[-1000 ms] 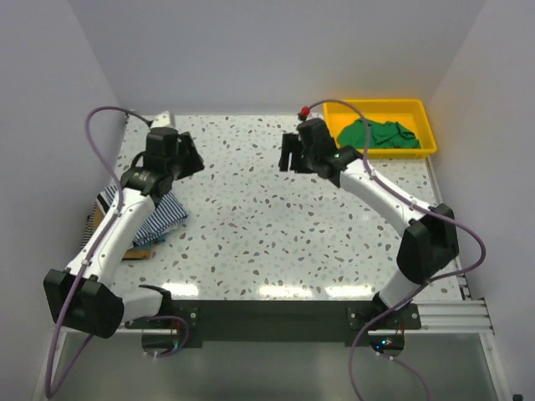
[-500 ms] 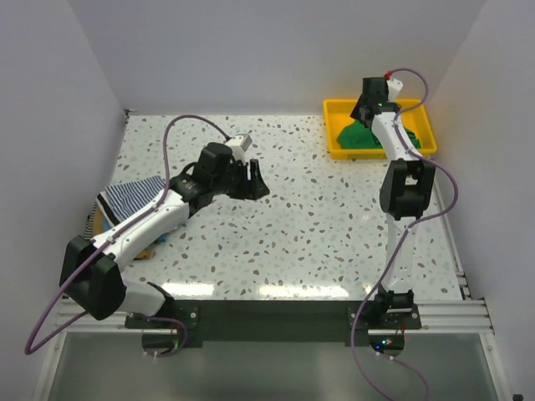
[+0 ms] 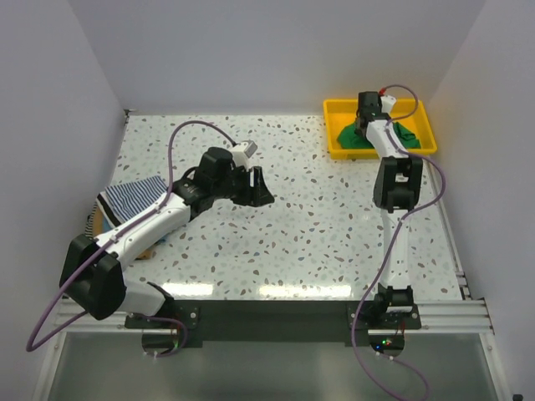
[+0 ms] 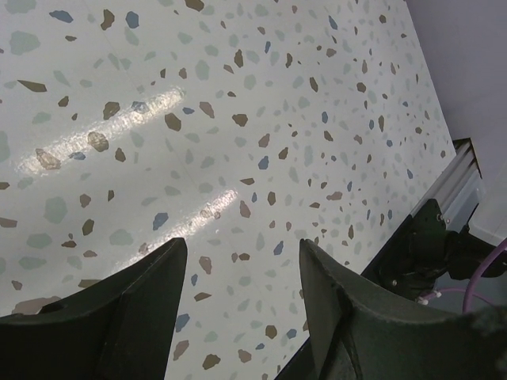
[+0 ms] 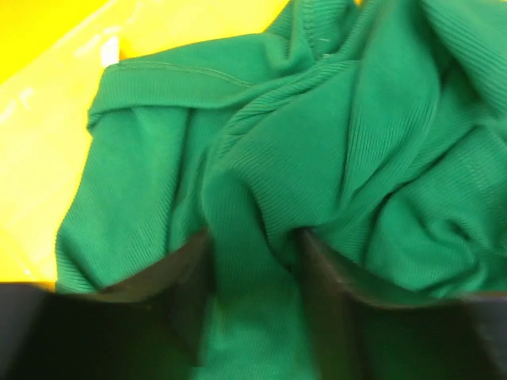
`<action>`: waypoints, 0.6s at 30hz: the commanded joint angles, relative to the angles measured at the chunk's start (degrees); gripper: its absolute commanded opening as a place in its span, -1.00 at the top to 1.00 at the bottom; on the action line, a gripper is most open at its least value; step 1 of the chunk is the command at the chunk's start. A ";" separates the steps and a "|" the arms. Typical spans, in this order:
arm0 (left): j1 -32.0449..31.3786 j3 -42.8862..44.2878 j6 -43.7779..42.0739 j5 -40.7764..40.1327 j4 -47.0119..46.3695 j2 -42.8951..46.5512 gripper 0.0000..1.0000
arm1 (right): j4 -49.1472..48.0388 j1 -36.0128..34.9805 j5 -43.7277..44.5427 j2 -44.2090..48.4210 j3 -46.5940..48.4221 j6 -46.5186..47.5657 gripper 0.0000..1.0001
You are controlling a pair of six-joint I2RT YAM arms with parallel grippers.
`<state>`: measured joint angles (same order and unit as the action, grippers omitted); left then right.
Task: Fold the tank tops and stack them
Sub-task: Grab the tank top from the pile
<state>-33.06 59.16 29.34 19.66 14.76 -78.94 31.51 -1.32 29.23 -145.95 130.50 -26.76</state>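
A crumpled green tank top [image 3: 407, 134] lies in the yellow tray [image 3: 422, 113]. My right gripper [image 3: 365, 125] is pushed down into it. In the right wrist view the green tank top [image 5: 356, 142] fills the frame, and a ridge of its cloth stands between the open jaws of my right gripper [image 5: 253, 237]. A thin navy-white striped tank top [image 3: 134, 194] rests folded at the table's left edge on tan cloth [image 3: 99, 219]. My left gripper [image 3: 259, 188] hovers open over bare table near the middle, and in the left wrist view that gripper [image 4: 242, 245] holds nothing.
The yellow tray [image 5: 47, 119] sits at the far right corner against the back wall. The speckled table [image 3: 318, 209] ends at a metal rail [image 3: 443, 313] along its near edge. A purple cable [image 3: 180, 138] loops above the left arm.
My right arm swung from mid-table up over the tray and then lowered into the green tank top, its jaws narrowing. My left arm moved from the stack to mid-table.
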 commanded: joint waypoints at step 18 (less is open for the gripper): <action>1.59 2.81 0.54 -5.07 -2.55 2.29 -0.27 | -7.95 -0.61 -3.47 23.66 3.02 4.26 1.00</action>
<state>-32.73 59.13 29.39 17.37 13.39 -79.22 28.99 -1.08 27.59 -136.25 130.50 -23.90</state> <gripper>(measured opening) 0.634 0.036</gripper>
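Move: The right gripper is already in the yellow bin with its fingertips astride a fold of the green tank top; the bunched cloth's middle lies about 3 cm to the hand's right, level with it fore and aft, and 1 cm below. The bin's middle is some 3 cm right and 1 cm ahead. From the left gripper, the tank top lies roughly 34 cm ahead, 40 cm right and 14 cm below. Finish shutting the right gripper's half-open fingers on the green fold, holding low in the bin with barely a centimetre of forward creep. Once they have pinched it, raise the hand straight up, slowly at first and then fast, about 11 cm, letting the fingertips tilt up some 10 degrees and keeping the grip. ##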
